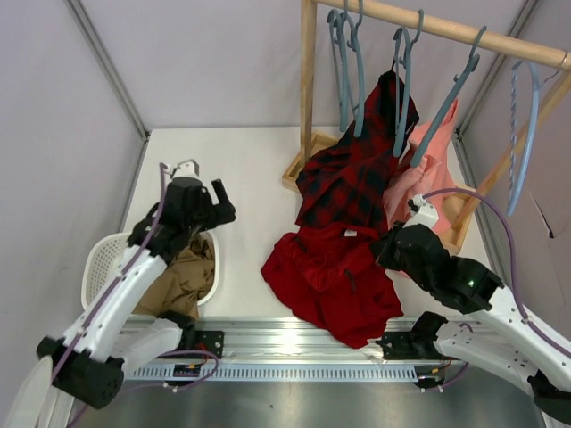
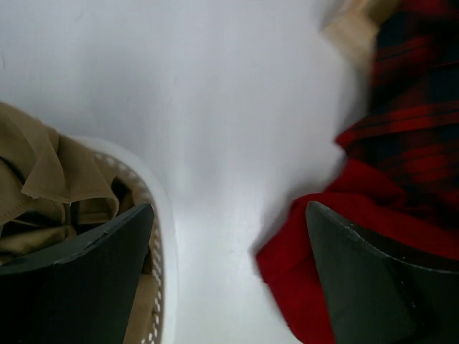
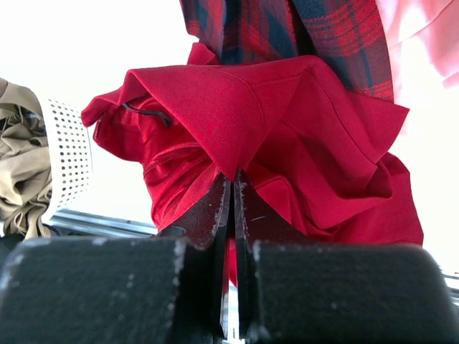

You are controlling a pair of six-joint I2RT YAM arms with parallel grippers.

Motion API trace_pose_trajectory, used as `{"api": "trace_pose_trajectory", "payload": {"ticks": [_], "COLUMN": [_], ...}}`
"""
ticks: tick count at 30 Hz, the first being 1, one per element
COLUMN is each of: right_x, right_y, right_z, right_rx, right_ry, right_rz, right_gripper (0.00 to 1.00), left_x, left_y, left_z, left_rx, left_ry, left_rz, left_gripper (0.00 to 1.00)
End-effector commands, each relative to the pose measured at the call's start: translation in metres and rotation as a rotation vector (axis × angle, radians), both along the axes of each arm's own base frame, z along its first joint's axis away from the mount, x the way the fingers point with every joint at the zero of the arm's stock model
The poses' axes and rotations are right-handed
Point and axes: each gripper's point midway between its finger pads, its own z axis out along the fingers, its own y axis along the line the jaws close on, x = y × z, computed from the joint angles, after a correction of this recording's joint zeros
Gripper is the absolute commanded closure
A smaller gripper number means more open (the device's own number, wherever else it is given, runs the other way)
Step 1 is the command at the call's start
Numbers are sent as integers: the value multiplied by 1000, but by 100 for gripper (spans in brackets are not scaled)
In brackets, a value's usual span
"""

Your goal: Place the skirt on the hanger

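The bright-red skirt (image 1: 326,281) lies crumpled on the white table near the front rail. My right gripper (image 1: 389,246) is shut on a raised fold at the skirt's right side; in the right wrist view the gripper (image 3: 233,179) pinches the red cloth (image 3: 287,122) between its closed fingers. My left gripper (image 1: 214,212) hovers open over the table between the basket and the skirt. Its view shows nothing in the gripper (image 2: 228,208), and the skirt's edge (image 2: 301,272) lies under the right finger. A grey-blue hanger (image 1: 346,80) hangs empty on the wooden rail among others like it.
A white perforated basket (image 1: 98,259) with a tan garment (image 1: 183,276) stands at the left. A red-and-black plaid garment (image 1: 357,169) and a pink one (image 1: 428,169) hang from the rack, over its wooden base (image 1: 303,165). A paler twisted hanger (image 1: 526,125) hangs at the far right.
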Motion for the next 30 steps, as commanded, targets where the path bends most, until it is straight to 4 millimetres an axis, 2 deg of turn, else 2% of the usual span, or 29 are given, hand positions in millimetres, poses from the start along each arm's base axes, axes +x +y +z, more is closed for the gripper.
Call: {"api": "trace_pose_trajectory", "payload": {"ticks": [1,4,5,6,7,10,11,12,14,18,21,22,25,28,29,30], "right_x": [8,10,13,13,15,19,19,21,22,22,20,20,19,17,17,16], "right_y": [4,2,0,1,0,-1,-2,-1,0,3,0,-1,-3,-2,-3,-3], "right_z": [3,-2,-3,-3,-5,-4,-5,-4,-6,-6,-7,-7,-5,-5,-5,-7], "right_rx": [12,10,9,16,17,36,38,51,53,44,30,30,42,46,43,37], "right_ry": [-21,-8,-7,-5,-2,-3,-2,-4,-8,-2,6,4,-7,-5,-3,4], "right_rz": [0,-9,-21,-17,-23,-27,-28,-28,-19,20,17,14,9,18,19,18], "right_gripper": [100,100,100,100,100,100,100,100,100,100,100,100,100,100,100,100], "left_x": [-7,-26,-40,-43,-59,-72,-85,-84,-98,-100,-99,-93,-80,-67,-64,-60], "left_y": [-20,-51,-76,-95,-122,-166,-183,-197,-219,-253,-264,-265,-264,-257,-252,-248], "left_z": [80,117,122,136,141,142,139,135,130,97,81,67,42,24,6,1], "left_rx": [-99,-180,-224,-313,-368,-470,-486,-505,-525,-513,-494,-453,-381,-306,-251,-230], "left_ry": [-182,-251,-252,-279,-279,-265,-248,-237,-210,-134,-108,-98,-86,-84,-55,-50], "left_rz": [-98,-177,-252,-267,-349,-399,-444,-429,-475,-483,-484,-459,-396,-320,-289,-261], "left_gripper": [7,10,12,14,15,21,23,25,29,35,35,36,36,36,36,37]}}
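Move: From the left hand, the red skirt's middle lies some 30 cm to the right and about 12 cm back, roughly 15 cm lower. The plaid garment hangs about 34 cm to the right and 9 cm farther out, some 5 cm lower, while the basket stands roughly 20 cm to the left and 10 cm back, about 14 cm below. From the right hand, already pinching the skirt, its middle is about 12 cm left, 2 cm back and 13 cm down. The left hand climbs about 14 cm from beside the basket and arcs some 26 cm to the right, drawing back about 8 cm overall, then sinks again to nearly its starting height over the skirt's left upper part, its fingers closing from wide open to about two-thirds and the wrist ending some 20 degrees clockwise with its left side dipped. The right hand keeps its shut pinch on the skirt and eases about 1.5 cm forward and slightly down; whether the left fingers touch the cloth by the end can't be seen. ##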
